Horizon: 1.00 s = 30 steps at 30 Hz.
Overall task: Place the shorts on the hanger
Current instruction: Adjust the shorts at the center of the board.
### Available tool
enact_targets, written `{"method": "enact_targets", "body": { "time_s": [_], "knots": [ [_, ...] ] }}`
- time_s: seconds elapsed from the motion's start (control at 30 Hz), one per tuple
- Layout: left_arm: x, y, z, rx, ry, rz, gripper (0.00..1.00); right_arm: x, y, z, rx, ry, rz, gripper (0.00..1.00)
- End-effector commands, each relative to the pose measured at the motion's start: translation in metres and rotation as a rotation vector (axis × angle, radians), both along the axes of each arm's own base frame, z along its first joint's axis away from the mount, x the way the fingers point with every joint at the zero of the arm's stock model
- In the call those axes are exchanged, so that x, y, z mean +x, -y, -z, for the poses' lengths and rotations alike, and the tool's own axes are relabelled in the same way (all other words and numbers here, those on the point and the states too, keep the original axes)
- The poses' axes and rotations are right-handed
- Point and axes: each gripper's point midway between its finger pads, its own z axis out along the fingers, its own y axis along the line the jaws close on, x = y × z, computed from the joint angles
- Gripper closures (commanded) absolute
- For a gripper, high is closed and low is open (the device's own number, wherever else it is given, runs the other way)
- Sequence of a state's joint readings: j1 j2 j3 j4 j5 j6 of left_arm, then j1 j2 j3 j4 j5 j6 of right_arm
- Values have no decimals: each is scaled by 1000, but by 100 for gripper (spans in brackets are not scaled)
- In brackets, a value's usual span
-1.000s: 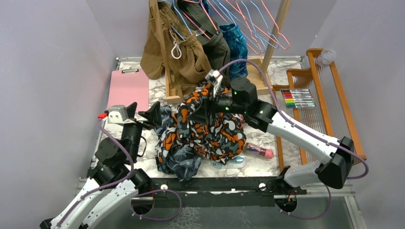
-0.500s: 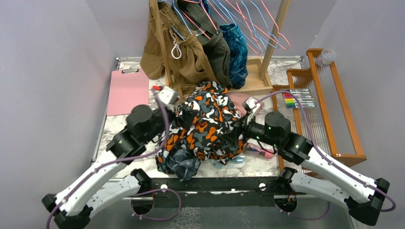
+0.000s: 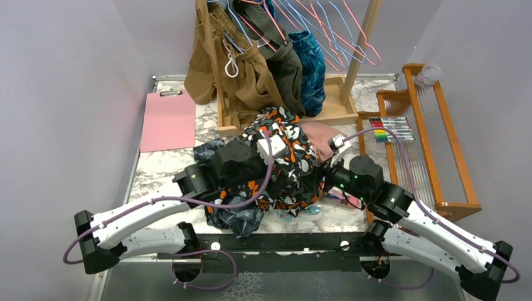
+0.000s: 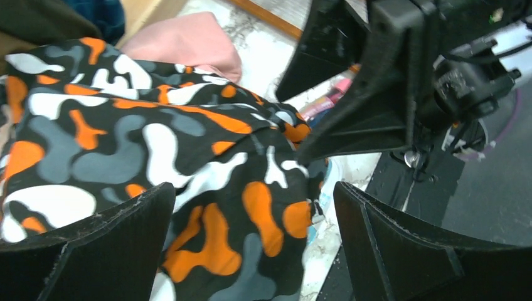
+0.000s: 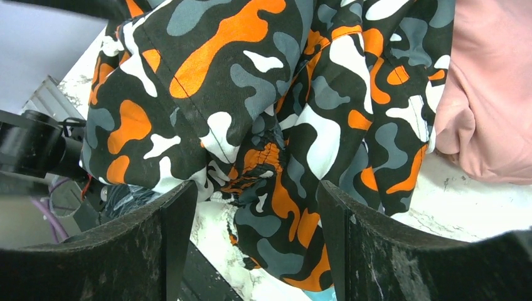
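Note:
The shorts, dark with orange, white and grey blobs, lie in a crumpled heap at the middle of the table. My left gripper reaches over them from the left, and the left wrist view shows it open wide just above the fabric. My right gripper sits at the heap's right edge. In the right wrist view it is open, with a fold of the shorts hanging loose between its fingers. A pink wire hanger hangs on the rack at the back.
Dusty-pink shorts and navy leaf-print shorts lie beside the heap. The wooden rack base holds hanging clothes and blue hangers. A pink clipboard lies at left; markers and a wooden frame at right.
My right gripper let go of the lifted shorts and swung down to their front right. The left arm swept right over the heap. The shorts dropped in a crumpled heap.

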<state>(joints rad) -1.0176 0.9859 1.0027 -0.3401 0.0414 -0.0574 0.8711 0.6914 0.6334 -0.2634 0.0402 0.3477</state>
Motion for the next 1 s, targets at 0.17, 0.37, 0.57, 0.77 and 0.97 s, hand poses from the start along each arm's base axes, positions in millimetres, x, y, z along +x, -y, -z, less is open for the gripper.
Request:
{"method": "enact_targets", "body": {
  "time_s": [0.17, 0.37, 0.57, 0.77, 0.97],
  "knots": [
    [6, 27, 8, 162, 142, -130, 0, 5, 34, -56, 154, 131, 159, 28],
    [28, 21, 46, 302, 165, -270, 2, 3, 50, -45, 129, 77, 230, 28],
    [47, 3, 67, 402, 202, -419, 33, 3, 50, -45, 121, 77, 228, 28],
    [60, -24, 47, 385, 254, -562, 98, 1, 44, -49, 103, 90, 180, 28],
    [105, -97, 4, 175, 157, -775, 100, -3, 24, -54, 104, 108, 76, 28]
  ]
}}
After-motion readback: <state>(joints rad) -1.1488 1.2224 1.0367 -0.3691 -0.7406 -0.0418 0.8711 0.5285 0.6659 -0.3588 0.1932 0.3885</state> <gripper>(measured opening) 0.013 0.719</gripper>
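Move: The left hand, wide open, has the middle of the camo shorts about 6 cm ahead, 2 cm to its left and some 9 cm below; the pink cloth lies about 15 cm ahead and 10 cm to its right, the dark grey garment 8 cm back and 14 cm to its left. From the right hand the shorts' middle is about 5 cm ahead, 7 cm to its left and 5 cm below, the pink cloth 13 cm ahead and 5 cm to its right. The left hand first slips about 4 cm to the right while sinking, then drives forward and down to roughly 7 cm below its start, rolling its left side up and swinging counter-clockwise, shuts its fingers on a fold on top of the camo shorts and carries that pinch left, forward and up a few centimetres, having turned some 30 degrees. Meanwhile the right hand, still partly open and empty, draws up and about 4 cm to the right out of the way, then sinks back slightly and waits beside the shorts. ##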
